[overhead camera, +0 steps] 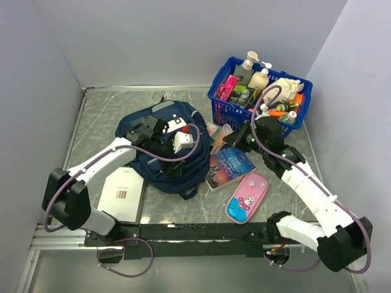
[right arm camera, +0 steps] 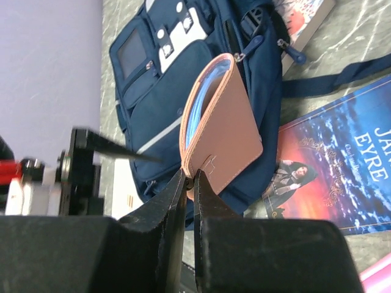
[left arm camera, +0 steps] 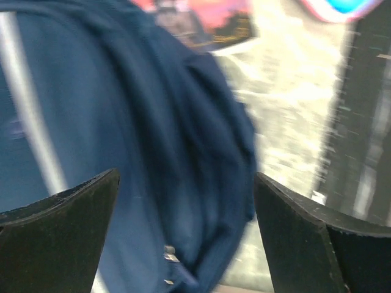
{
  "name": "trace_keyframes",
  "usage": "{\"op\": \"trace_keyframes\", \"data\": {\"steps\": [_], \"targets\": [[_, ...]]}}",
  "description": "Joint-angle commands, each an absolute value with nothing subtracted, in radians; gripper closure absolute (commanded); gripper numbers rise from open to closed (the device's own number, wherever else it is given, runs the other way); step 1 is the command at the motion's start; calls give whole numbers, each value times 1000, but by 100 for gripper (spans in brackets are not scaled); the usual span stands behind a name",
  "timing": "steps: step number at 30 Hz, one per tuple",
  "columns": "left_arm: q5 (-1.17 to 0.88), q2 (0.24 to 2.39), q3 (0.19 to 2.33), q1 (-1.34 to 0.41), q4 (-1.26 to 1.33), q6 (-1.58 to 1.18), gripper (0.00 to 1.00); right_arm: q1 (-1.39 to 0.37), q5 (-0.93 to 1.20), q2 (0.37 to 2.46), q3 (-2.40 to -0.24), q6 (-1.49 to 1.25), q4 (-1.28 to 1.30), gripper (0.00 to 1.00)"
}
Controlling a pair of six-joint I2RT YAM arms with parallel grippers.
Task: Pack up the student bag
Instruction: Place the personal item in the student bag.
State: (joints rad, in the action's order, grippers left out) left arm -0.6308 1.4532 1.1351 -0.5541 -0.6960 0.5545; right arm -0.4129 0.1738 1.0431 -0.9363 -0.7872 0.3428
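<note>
The navy student bag [overhead camera: 165, 160] lies flat at mid-table, and also shows in the right wrist view [right arm camera: 183, 67] with its white patch and grey trim. My left gripper [overhead camera: 173, 160] hovers open over its near right edge. Blurred blue fabric [left arm camera: 153, 122] fills the space between the open jaws [left arm camera: 186, 174], which hold nothing. My right gripper [overhead camera: 237, 139] is shut on the lower corner of a tan leather wallet-like notebook [right arm camera: 223, 128] with blue inner pages. It holds the notebook upright just right of the bag [overhead camera: 226, 135].
A "Jane Eyre" book [overhead camera: 229, 166] and a pink pencil case [overhead camera: 247, 198] lie right of the bag. A white notebook [overhead camera: 122, 192] lies near left. A blue plastic basket [overhead camera: 221, 105] full of bottles and stationery stands at the back right. Walls close three sides.
</note>
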Motion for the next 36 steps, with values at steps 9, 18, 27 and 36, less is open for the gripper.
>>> {"op": "trace_keyframes", "data": {"steps": [9, 18, 27, 36], "targets": [[-242, 1465, 1062, -620, -347, 483, 11, -414, 230, 991, -885, -792, 244, 88], [-86, 1460, 1012, -666, -293, 540, 23, -410, 255, 986, -864, -805, 233, 88], [-3, 1443, 1032, -686, -288, 563, 38, -387, 271, 979, -848, -815, 221, 89], [38, 1453, 1129, -686, -322, 532, 76, -387, 291, 980, -825, -819, 198, 89]]}}
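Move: The rim of the student bag's opening lies some 7 cm ahead of the left hand, level sideways and about 3 cm below. The Jane Eyre book lies about 18 cm to this hand's right and 1 cm ahead; the white box is roughly 23 cm to its left and 9 cm back, both on the table. For the right hand, still holding the tan personal item, the opening is about 14 cm left, 2 cm ahead and 12 cm below. The left hand, open above the bag, travels about 8 cm forward to the rim of the opening, dipping 2 to 3 cm on the way and rolling some 30 degrees, then its spread fingers close from either side to pinch the fabric edge of the front panel as it starts to rise again by about 1.5 cm. The right hand keeps its grip on the personal item off to the right of the opening and only eases some 2 cm down and back. ##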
